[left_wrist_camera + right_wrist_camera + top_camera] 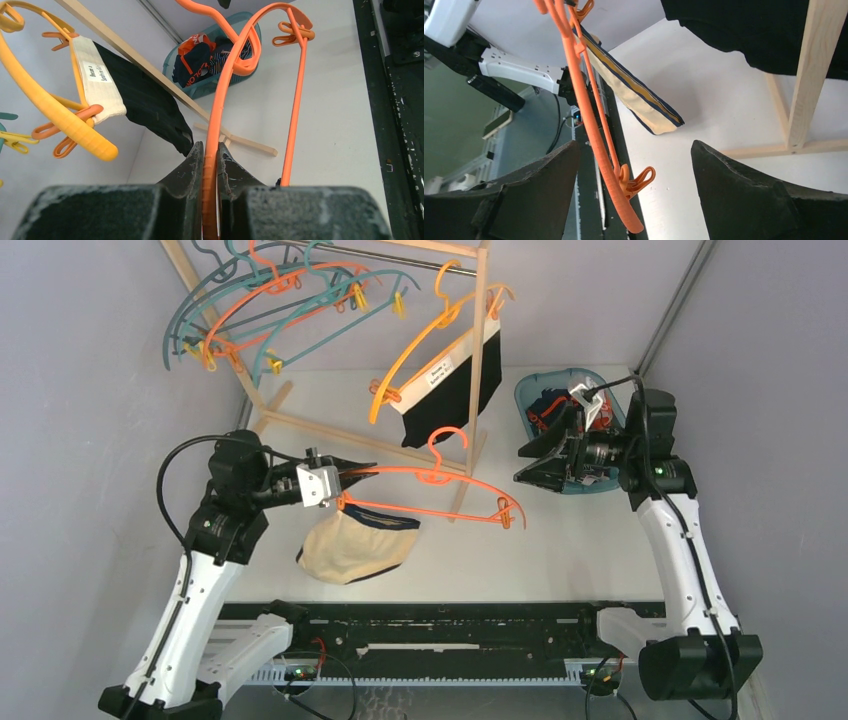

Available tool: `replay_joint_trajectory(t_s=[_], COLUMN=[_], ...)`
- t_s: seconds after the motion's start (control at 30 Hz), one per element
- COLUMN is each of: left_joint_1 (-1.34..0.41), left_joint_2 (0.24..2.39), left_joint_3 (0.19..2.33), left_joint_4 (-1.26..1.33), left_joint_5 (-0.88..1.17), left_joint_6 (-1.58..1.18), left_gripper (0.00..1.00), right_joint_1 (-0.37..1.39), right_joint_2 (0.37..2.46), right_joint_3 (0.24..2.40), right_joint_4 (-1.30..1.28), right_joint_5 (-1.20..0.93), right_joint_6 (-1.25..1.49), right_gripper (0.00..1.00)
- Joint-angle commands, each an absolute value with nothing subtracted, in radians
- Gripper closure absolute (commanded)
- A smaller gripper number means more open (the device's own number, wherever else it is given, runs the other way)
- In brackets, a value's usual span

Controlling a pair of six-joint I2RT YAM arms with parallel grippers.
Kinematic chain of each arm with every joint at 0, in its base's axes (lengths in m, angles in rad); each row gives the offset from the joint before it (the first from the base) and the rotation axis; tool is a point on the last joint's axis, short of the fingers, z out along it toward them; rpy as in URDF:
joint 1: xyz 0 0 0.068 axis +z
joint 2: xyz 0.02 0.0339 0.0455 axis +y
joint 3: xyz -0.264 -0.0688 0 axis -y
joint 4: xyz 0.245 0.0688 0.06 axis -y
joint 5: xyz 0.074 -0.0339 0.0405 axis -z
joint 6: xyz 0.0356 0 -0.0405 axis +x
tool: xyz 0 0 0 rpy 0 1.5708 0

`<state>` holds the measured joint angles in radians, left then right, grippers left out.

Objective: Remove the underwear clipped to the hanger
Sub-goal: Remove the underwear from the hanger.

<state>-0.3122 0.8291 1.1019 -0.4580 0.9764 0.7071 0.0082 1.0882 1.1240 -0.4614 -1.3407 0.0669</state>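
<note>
My left gripper (362,470) (211,150) is shut on one arm of an orange hanger (440,478) (225,75) and holds it level above the table. Beige underwear (355,545) (634,95) with navy trim hangs from the clip near my left gripper and droops free on its other side. The hanger's far clip (510,515) (636,182) is empty. My right gripper (520,466) (635,145) is open, with that empty clip end just short of its fingers, touching neither. Black underwear (455,380) (145,105) (749,30) with a white labelled waistband is clipped to a yellow-orange hanger (430,330) on the rack.
A wooden rack (480,340) (806,75) stands at the back with several empty teal and orange hangers (280,300). A teal bin (530,390) (200,90) behind my right gripper holds navy and orange cloth. The rack's foot bar (360,435) lies across the table.
</note>
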Motion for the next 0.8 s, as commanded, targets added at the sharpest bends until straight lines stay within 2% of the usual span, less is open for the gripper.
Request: replay_joint_trajectory(t_s=[0.0, 0.17, 0.37, 0.77], left_joint_1=[-0.314, -0.321, -0.33, -0.348], left_joint_2=[0.814, 0.815, 0.823, 0.836], left_joint_3=[1.072, 1.06, 1.051, 1.026], left_joint_4=[-0.345, -0.322, -0.316, -0.314], left_joint_5=[0.994, 0.997, 0.998, 0.982], left_joint_6=[0.641, 0.619, 0.614, 0.608], left_gripper=[1.0, 1.0, 1.0, 1.0], right_joint_1=[0.017, 0.1, 0.246, 0.393], right_joint_2=[1.05, 1.049, 1.057, 1.136], right_joint_3=[1.186, 1.199, 1.203, 1.285], right_joint_4=[-0.524, -0.633, -0.647, -0.68], right_joint_5=[-1.364, -1.314, -1.215, -1.112], right_joint_6=[-0.073, -0.203, -0.25, -0.304], right_gripper=[0.18, 0.18, 0.26, 0.65])
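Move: The right shoulder of the orange hanger's top bar lies about 7 cm left of and 3 cm back from the right hand, roughly level with it. The right clip, now empty, is some 3 cm left, 5 cm back and 5 cm below; the beige underwear hangs about 27 cm left, 6 cm back and 8 cm lower. For the left hand, already holding the hanger, that shoulder is about 19 cm right and 2 cm back. Sweep the open right gripper about 6 cm left and 4 cm back to the hanger's right shoulder, straddling the top bar. Swing the fingers some 15 degrees counter-clockwise, roll the wrist a little to suit, and close them about halfway over the last stretch. With the left gripper keep the pinch on the other shoulder, drifting barely a centimetre right. ##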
